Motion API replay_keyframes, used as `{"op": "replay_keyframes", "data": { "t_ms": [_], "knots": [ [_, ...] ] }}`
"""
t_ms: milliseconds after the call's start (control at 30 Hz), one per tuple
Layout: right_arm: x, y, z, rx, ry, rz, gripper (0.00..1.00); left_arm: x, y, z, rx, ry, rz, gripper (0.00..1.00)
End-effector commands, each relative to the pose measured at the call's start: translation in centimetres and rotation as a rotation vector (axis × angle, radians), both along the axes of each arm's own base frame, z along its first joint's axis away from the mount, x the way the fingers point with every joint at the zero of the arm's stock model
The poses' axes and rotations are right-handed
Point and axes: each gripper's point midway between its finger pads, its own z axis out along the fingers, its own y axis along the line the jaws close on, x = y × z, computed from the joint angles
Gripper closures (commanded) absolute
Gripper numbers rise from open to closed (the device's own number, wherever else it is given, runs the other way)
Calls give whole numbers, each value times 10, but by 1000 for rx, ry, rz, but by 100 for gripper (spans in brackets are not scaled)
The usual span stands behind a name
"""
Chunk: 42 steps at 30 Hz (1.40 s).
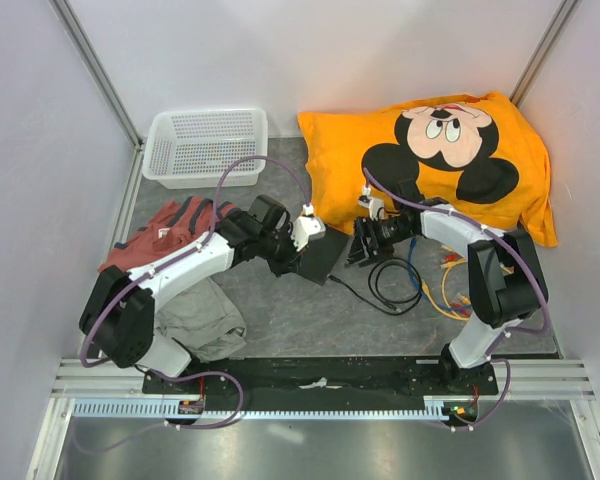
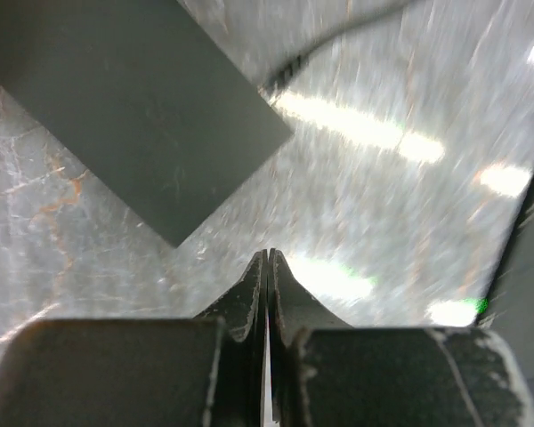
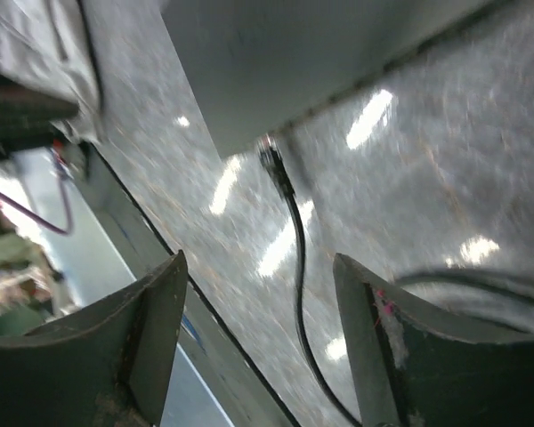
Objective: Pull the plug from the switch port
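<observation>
The switch (image 1: 323,256) is a flat matte black box lying on the grey table between the two arms. It fills the upper left of the left wrist view (image 2: 133,107) and the top of the right wrist view (image 3: 276,62). The plug (image 3: 269,156) sits at the switch's edge (image 2: 281,75), and its thin black cable (image 3: 298,267) runs away to a loose coil (image 1: 393,281). My left gripper (image 2: 269,253) is shut with nothing in it, its tips just off a corner of the switch (image 1: 290,265). Right of the switch, my right gripper (image 3: 258,260) is open, with the cable lying below its gap (image 1: 360,248).
A white mesh basket (image 1: 205,145) stands at the back left and an orange Mickey Mouse pillow (image 1: 430,150) at the back right. Red cloth (image 1: 165,235) and grey cloth (image 1: 200,320) lie under the left arm. Coloured cables (image 1: 445,290) lie at the right, and a black rail (image 1: 320,378) runs along the front.
</observation>
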Motion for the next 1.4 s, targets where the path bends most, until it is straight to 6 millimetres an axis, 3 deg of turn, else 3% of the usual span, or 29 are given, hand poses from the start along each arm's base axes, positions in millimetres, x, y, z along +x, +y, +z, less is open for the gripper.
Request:
{"op": "replay_keyframes", "data": {
  "t_ms": [0, 233, 367, 633, 900, 1367],
  "knots": [
    [24, 22, 0, 129, 36, -88, 30, 11, -23, 4, -90, 233, 270, 99],
    [31, 29, -33, 169, 104, -207, 35, 29, -24, -18, -34, 232, 293, 99],
    [34, 31, -41, 186, 106, -203, 36, 42, -20, -30, 9, 208, 299, 99],
    [27, 34, -61, 173, 157, -165, 41, 41, -15, -54, 51, 227, 325, 98],
    [6, 38, -72, 185, 249, -95, 46, 36, -19, -52, 26, 255, 319, 99],
    [1, 41, -82, 188, 262, -90, 54, 37, -22, -52, 10, 256, 323, 99]
  ]
}}
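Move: The black cable's plug, at the switch's near right corner, lies about 6 cm left of the open right hand, 2 cm back and 7 cm below. From that hand the switch's middle is some 8 cm left and 3 cm ahead, the cable coil 9 cm right and 4 cm back. From the left hand the switch's middle lies roughly 7 cm ahead, 6 cm right, 8 cm below. Right sinks about 6 cm, leftward to the plug, fingers narrowing; left's shut tips lower forward onto the switch. ##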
